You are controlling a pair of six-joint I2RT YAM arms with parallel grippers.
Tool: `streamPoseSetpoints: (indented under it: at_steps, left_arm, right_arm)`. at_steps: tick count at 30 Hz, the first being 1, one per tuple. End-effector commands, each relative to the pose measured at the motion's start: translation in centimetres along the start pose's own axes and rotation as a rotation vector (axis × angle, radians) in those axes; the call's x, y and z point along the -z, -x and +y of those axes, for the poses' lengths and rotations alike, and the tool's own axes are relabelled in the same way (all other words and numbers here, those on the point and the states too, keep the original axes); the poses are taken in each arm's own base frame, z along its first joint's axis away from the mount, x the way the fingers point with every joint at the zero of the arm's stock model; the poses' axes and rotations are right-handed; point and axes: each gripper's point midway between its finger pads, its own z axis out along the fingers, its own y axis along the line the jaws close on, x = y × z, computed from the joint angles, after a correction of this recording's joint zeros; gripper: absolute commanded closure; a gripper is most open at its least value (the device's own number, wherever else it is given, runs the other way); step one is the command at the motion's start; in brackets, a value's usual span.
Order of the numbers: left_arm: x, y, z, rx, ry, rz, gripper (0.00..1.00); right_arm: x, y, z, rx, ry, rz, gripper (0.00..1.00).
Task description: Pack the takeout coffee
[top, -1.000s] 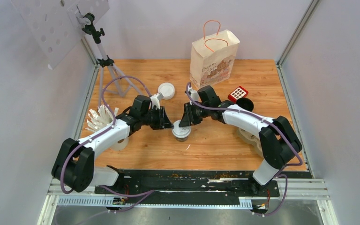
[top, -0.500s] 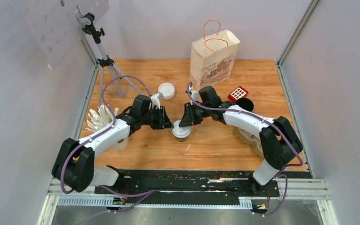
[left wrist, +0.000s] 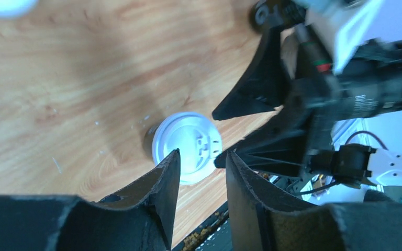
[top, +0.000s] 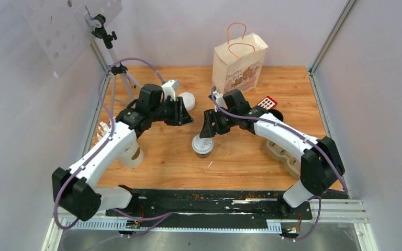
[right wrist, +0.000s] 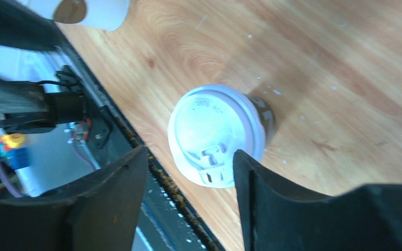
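Note:
One takeout coffee cup [top: 202, 145] with dark sides and a white sip lid stands upright on the wooden table [top: 241, 157], mid-front. It also shows in the left wrist view [left wrist: 187, 146] and the right wrist view [right wrist: 214, 130]. My left gripper [top: 187, 117] is open and empty, raised behind and left of the cup [left wrist: 201, 154]. My right gripper [top: 205, 133] is open and empty, just above and behind the cup [right wrist: 188, 154], touching nothing. A second lidded cup is not in view.
A paper bag [top: 238, 63] stands at the back. A loose white lid [top: 188, 99] lies by the left wrist. A lidless pale cup [top: 131, 155] stands at the left. A red item [top: 266, 103], a black bowl [top: 275, 115] and a pale carrier [top: 282, 152] are at the right. A tripod [top: 120, 78] stands back left.
My left arm has risen and drawn back, away from the cup. My right gripper has lifted a little off the cup. The cup has stayed put.

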Motion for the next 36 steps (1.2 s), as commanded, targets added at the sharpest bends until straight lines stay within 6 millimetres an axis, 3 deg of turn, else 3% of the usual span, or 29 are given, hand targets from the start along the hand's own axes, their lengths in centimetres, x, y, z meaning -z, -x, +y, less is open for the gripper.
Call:
streamPoseSetpoints:
  at_steps: [1, 4, 6, 9, 14, 20, 28, 36]
  left_arm:
    - [5.4, 3.5, -2.6, -0.124, 0.014, -0.122, 0.52]
    - [8.5, 4.8, -3.9, -0.185, 0.029, -0.17, 0.43]
    - [10.6, 5.0, -4.6, -0.211, 0.041, -0.193, 0.26]
    - [13.6, 5.5, -5.4, -0.248, 0.064, -0.244, 0.01]
    - [17.1, 5.2, -5.5, -0.306, 0.112, -0.29, 0.0]
    - [20.0, 4.6, -3.5, -0.328, 0.246, -0.348, 0.0]
    - [24.1, 4.4, -4.1, -0.352, 0.246, -0.53, 0.0]
    - [24.9, 3.9, -2.9, -0.37, 0.302, -0.554, 0.0]
  right_arm:
    - [2.0, 1.1, -0.2, 0.126, -0.146, -0.069, 0.34]
    - [2.1, 1.0, -0.3, 0.198, -0.23, -0.067, 0.26]
    - [2.1, 1.0, -0.3, 0.235, -0.276, -0.062, 0.19]
    - [1.6, 0.9, -0.2, 0.269, -0.326, -0.051, 0.16]
    - [0.6, 0.6, -0.7, 0.331, -0.433, -0.023, 0.09]
    - [-0.6, 0.0, -0.5, 0.361, -0.451, 0.006, 0.09]
    - [-1.8, -0.3, -0.6, 0.367, -0.442, 0.04, 0.1]
    - [-2.7, -0.7, -0.8, 0.368, -0.448, 0.068, 0.1]
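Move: The lidded coffee cup stands about 3 cm back, 5 cm right and some 16 cm below the left hand. From the right hand the cup lies 10 cm below, 1 cm back and 2 cm left, with the white tub about 21 cm ahead and 9 cm left and the paper bag 30 cm ahead, 13 cm right. The straw holder is roughly 26 cm left and 7 cm back of the left hand, 15 cm below. Left rises 18 cm, back-left from the cup, opening; right opens wider, tips downward, sinks 3 cm over the lid. ##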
